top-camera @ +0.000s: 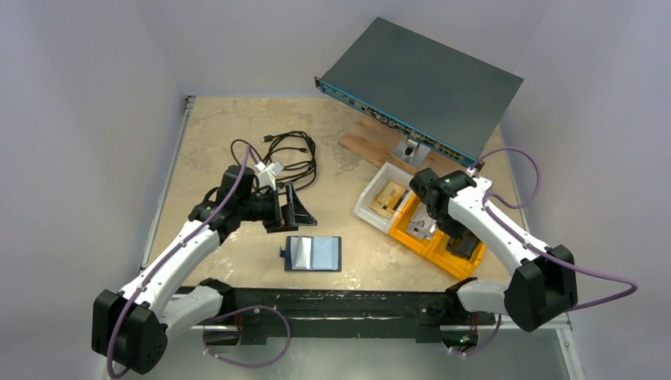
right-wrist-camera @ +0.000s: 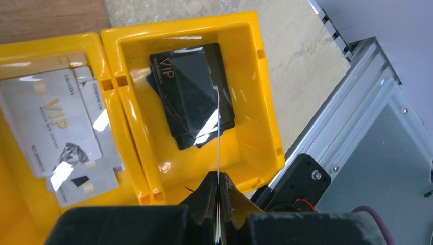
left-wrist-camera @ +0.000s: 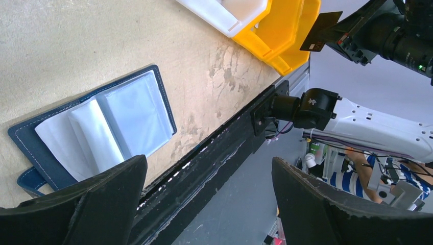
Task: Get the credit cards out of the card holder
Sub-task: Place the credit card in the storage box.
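Note:
The dark navy card holder (top-camera: 313, 253) lies open on the table, its clear sleeves (left-wrist-camera: 122, 120) facing up. My left gripper (top-camera: 297, 210) hangs open just behind it, nothing between its fingers (left-wrist-camera: 102, 199). My right gripper (right-wrist-camera: 218, 178) is shut on a thin dark credit card (right-wrist-camera: 218, 132), seen edge-on, over a yellow bin (right-wrist-camera: 255, 127) that holds black cards (right-wrist-camera: 191, 94). The left wrist view shows the same held card (left-wrist-camera: 321, 30) as a black one. Silver cards (right-wrist-camera: 56, 127) lie in the neighbouring yellow bin.
A white bin (top-camera: 369, 204) with gold cards stands left of the yellow bins. Black cables (top-camera: 289, 154) lie behind the left arm. A tilted network switch (top-camera: 419, 83) rests on a wooden board (top-camera: 372, 142). A black rail (top-camera: 332, 305) runs along the near edge.

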Available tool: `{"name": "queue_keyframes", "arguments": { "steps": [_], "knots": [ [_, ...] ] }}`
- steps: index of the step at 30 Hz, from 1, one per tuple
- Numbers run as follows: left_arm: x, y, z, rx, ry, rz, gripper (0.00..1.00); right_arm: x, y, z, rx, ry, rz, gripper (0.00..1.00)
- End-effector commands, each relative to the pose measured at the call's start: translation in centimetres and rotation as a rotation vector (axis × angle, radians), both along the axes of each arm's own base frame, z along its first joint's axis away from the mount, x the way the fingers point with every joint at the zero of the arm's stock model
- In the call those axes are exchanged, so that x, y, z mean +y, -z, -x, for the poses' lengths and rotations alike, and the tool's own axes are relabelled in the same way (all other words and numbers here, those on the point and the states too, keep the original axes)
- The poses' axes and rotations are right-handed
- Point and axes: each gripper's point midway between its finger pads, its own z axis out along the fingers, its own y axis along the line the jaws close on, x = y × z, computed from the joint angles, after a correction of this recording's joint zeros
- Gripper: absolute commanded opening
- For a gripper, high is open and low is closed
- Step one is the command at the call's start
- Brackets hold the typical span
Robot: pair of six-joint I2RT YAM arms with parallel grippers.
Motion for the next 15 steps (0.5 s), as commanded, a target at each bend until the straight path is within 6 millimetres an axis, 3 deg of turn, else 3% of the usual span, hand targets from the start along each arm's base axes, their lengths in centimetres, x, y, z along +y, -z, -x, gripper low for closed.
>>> {"name": "queue_keyframes", "arguments": {
  "steps": [1,4,9,15],
  "knots": [
    [-0.3,-1.3,-0.3,-0.063,0.030,0.012,0.92,-0.4,1.7,-0.5,0.037,0.063,-0.025,0.00],
    [-0.3,-1.3,-0.3,-0.065,0.031,0.014,0.92,-0.5,2.0,-0.4,0.056,0.069,-0.016,0.02],
    [-0.3,-1.4,-0.2,-0.068,0.033,0.015,0.92,-0.5,1.9,-0.7,0.070,0.065,-0.007,0.31],
    [-0.3,-1.3,-0.2,-0.066,0.032,0.014,0.92,-0.7,0.5,-0.9,0.049,0.045,-0.003,0.57]
  ]
}}
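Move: The black credit card is edge-up in the right hand's shut fingers; the black-card compartment it is meant for has its middle about 3 cm to the right of that hand, level fore and aft, 8 cm below. The black card pile in it lies roughly 5 cm right, 1 cm ahead. The grey-card compartment is some 6 cm ahead and 5 cm left. From the left hand, the black-card compartment is about 39 cm right and 3 cm back. The black card is let go over its compartment: the right hand all but stays in place, easing down and to the right by less than 1 cm each, still slanting down to the right. Its fingers then open from shut to about half wide, ending their pinch on the card. ##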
